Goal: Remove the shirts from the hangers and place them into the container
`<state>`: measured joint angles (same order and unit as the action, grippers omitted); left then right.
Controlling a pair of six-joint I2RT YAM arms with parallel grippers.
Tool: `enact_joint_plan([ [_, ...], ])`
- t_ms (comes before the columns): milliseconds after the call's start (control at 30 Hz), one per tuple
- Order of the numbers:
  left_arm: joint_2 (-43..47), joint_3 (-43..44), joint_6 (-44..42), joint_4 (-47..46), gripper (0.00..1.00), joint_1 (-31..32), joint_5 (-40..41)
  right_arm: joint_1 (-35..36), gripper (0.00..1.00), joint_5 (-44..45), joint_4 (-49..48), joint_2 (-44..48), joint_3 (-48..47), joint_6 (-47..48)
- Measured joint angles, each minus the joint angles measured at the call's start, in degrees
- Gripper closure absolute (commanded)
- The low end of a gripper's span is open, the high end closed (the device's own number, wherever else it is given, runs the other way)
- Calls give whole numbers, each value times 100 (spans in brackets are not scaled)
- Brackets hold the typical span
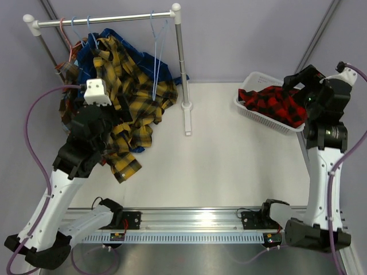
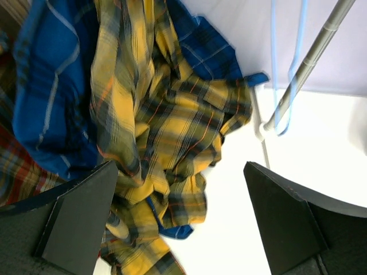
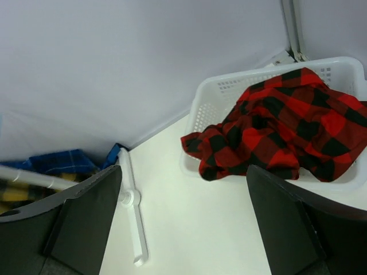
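A yellow-and-black shirt hangs from the rail and drapes down onto the table. A blue shirt hangs behind it, and a brown-red plaid one at the far left. An empty light blue hanger dangles near the rail's right end. My left gripper is open right in front of the yellow shirt, with nothing between its fingers. The red-and-black shirt lies in the white container, one corner hanging over the rim. My right gripper is open and empty above the table beside the container.
The white-capped rail stands on a metal post with a white foot on the table. More hangers hook over the rail's left part, including a pink one. Grey walls close in the back and sides.
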<state>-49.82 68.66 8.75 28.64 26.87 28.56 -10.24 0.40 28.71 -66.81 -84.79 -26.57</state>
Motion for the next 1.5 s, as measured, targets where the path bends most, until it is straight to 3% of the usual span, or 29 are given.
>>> enact_joint_plan([
  [300, -1108, 2199, -81, 935, 2, -149, 190, 9, 1, -859, -120, 2232, 1412, -35],
  [567, -2433, 3272, -116, 1530, 8, -1309, -229, 619, 0, -1097, -81, 2844, 2291, -72],
  [733, -3060, 3388, 4, 1768, 23, -1836, -691, 863, 1, -1086, -35, 2959, 2479, -59],
  [800, -3279, 3436, 31, 1867, 24, -1919, -785, 916, 1, -1082, -42, 3025, 2503, -52],
  [900, -3567, 3536, 44, 1910, 34, -2011, -863, 929, 1, -1058, -52, 3106, 2529, -28],
  [967, -3694, 3569, 61, 1926, 48, -2052, -894, 929, 0, -1045, -52, 3130, 2542, -15],
  [1133, -3779, 3637, 68, 1950, 60, -2100, -1163, 933, 1, -1027, -52, 3139, 2564, 7],
  [1233, -3779, 3786, 90, 1952, 89, -2100, -1325, 938, 0, -1003, -55, 3141, 2570, 9],
  [1300, -3779, 3897, 59, 1952, 100, -2100, -1425, 938, 1, -994, -55, 3141, 2575, 11],
  [1500, -3779, 3989, 26, 1998, 100, -2098, -1751, 938, 0, -951, -52, 3143, 2579, 42],
])
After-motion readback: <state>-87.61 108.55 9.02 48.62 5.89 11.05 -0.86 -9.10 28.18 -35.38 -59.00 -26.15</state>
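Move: The fold of the yellow shirt that the left hand goes for, high up under its hanger, lies about 13 cm ahead of the left hand and 5 cm to its left, almost level with it. The blue shirt hangs some 6 cm to the left of that fold, and the empty blue hanger dangles about 16 cm ahead of the left hand and 12 cm to its right, slightly higher. From the right hand the fold is some 55 cm to the left and a few centimetres ahead. The left hand first rises about 8 cm with open fingers, then swings forward some 13 cm and a little left towards the yellow shirt, sinking again and tipping down some 20 degrees; its fingers close beside the blue shirt and pinch a narrow fold of the yellow one, easing slightly up and right. Meanwhile the empty right hand backs away from the container, back and to the left and then slightly down, turning counter-clockwise, and waits with its fingers open. ##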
